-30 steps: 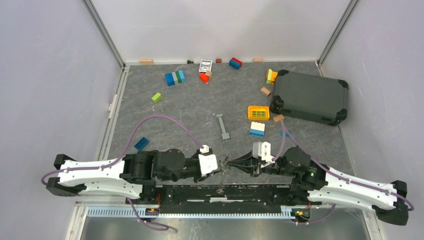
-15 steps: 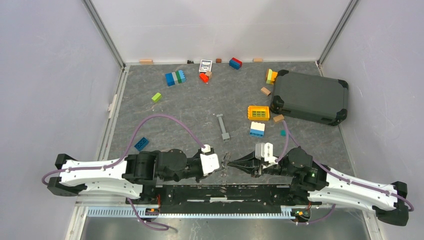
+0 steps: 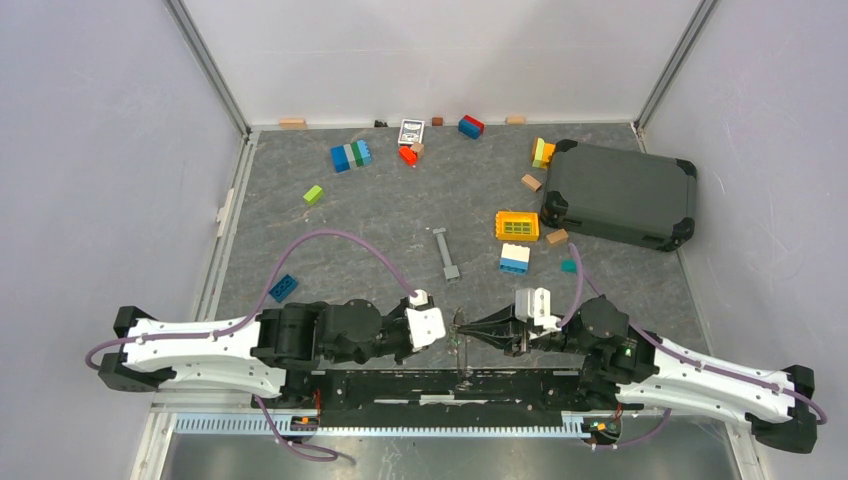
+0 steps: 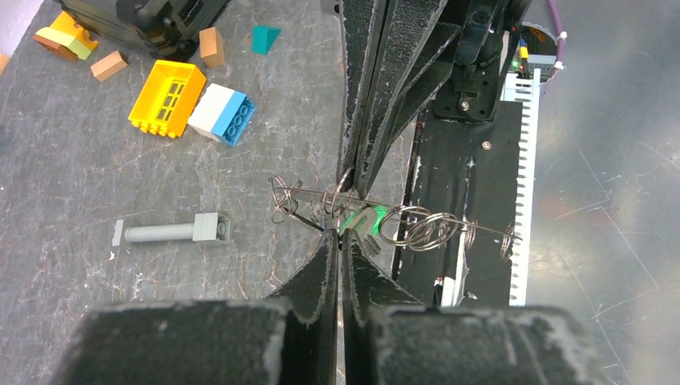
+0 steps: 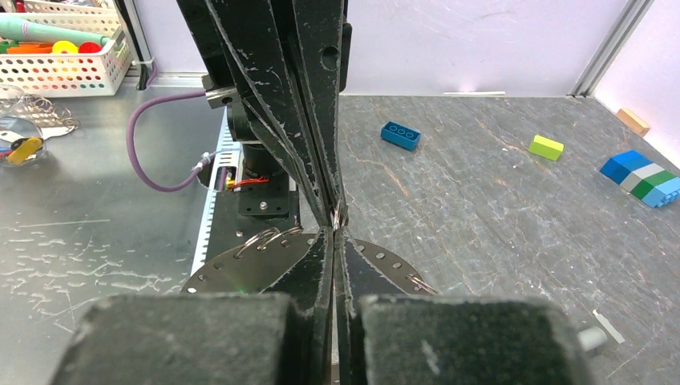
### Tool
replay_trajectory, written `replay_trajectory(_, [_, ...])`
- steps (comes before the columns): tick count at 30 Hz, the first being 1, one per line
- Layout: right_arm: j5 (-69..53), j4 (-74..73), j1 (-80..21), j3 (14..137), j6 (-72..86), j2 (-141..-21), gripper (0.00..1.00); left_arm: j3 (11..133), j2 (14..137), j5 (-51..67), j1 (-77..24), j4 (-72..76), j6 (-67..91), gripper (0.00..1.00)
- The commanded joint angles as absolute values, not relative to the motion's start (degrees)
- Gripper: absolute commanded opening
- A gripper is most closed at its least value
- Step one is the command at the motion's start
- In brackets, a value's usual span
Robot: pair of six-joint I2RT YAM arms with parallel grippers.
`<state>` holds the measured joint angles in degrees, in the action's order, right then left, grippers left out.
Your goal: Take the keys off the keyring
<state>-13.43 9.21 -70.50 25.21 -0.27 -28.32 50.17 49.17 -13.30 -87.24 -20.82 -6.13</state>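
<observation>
Both grippers meet tip to tip above the table's near edge. The keyring (image 4: 417,228), a bunch of thin silver wire loops strung on a thin round holed plate (image 5: 257,269), hangs between them (image 3: 461,345). A green-headed key (image 4: 365,219) lies in the bunch. My left gripper (image 4: 340,235) (image 3: 451,325) is shut, its tips meeting at that key's near end. My right gripper (image 5: 335,230) (image 3: 464,328) is shut on a wire loop (image 4: 345,180) of the keyring. Whether other keys hang there, the tangle of loops hides.
A long grey plastic bar (image 3: 445,253) lies just beyond the grippers. The yellow grid block (image 3: 517,224) and a white-and-blue brick (image 3: 514,259) sit back right, beside a dark case (image 3: 620,193). A blue brick (image 3: 283,287) lies left. The black arm base (image 3: 430,385) is underneath.
My left gripper has closed from part open to shut at the key. Both gripper tips and the hanging bunch have shifted slightly to the right.
</observation>
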Motion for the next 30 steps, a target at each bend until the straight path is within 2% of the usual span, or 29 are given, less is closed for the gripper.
replay_trajectory(1, [-13.37, 15.86, -70.58, 24.92, -0.09, -27.21, 0.00, 49.59, 49.72, -12.90, -87.37, -17.59, -5.20, 0.02])
replay_trajectory(16, [-8.79, 28.25, -70.58, 18.55, 6.90, -26.68, 0.00, 48.69, 51.41, -10.37, -87.37, -14.69, -3.71, 0.03])
replay_trajectory(17, [-8.56, 28.66, -70.58, 18.30, 6.99, -26.70, 0.00, 48.69, 51.29, -10.31, -87.40, -14.68, -3.64, 0.05])
replay_trajectory(19, [-8.36, 28.69, -70.58, 18.12, 6.93, -26.71, 0.00, 48.69, 51.09, -10.38, -87.44, -14.59, -3.44, 0.18])
replay_trajectory(22, [-8.46, 27.88, -70.58, 18.24, 6.49, -26.51, 0.00, 48.53, 50.09, -10.79, -87.41, -14.59, -3.09, 0.32])
replay_trajectory(30, [-9.31, 26.40, -70.58, 18.33, 5.29, -25.13, 0.00, 46.32, 44.62, -11.81, -87.44, -12.39, -2.56, 0.40])
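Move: The keyring's small loop hangs at the right fingertips, about 2 cm right and 1 cm ahead of the shut left fingertips, level with them. From the left hand, the green key sits about 2 cm right, 1 cm back and 1 cm below; the metal disc's middle is some 3 cm back, 2 cm right and 4 cm below. For the right hand the loop is right in its pinch. Left fingers, shut at the keyring, draw down 1.5 cm, then open rising; right, still pinching, tilts about 10 degrees. ##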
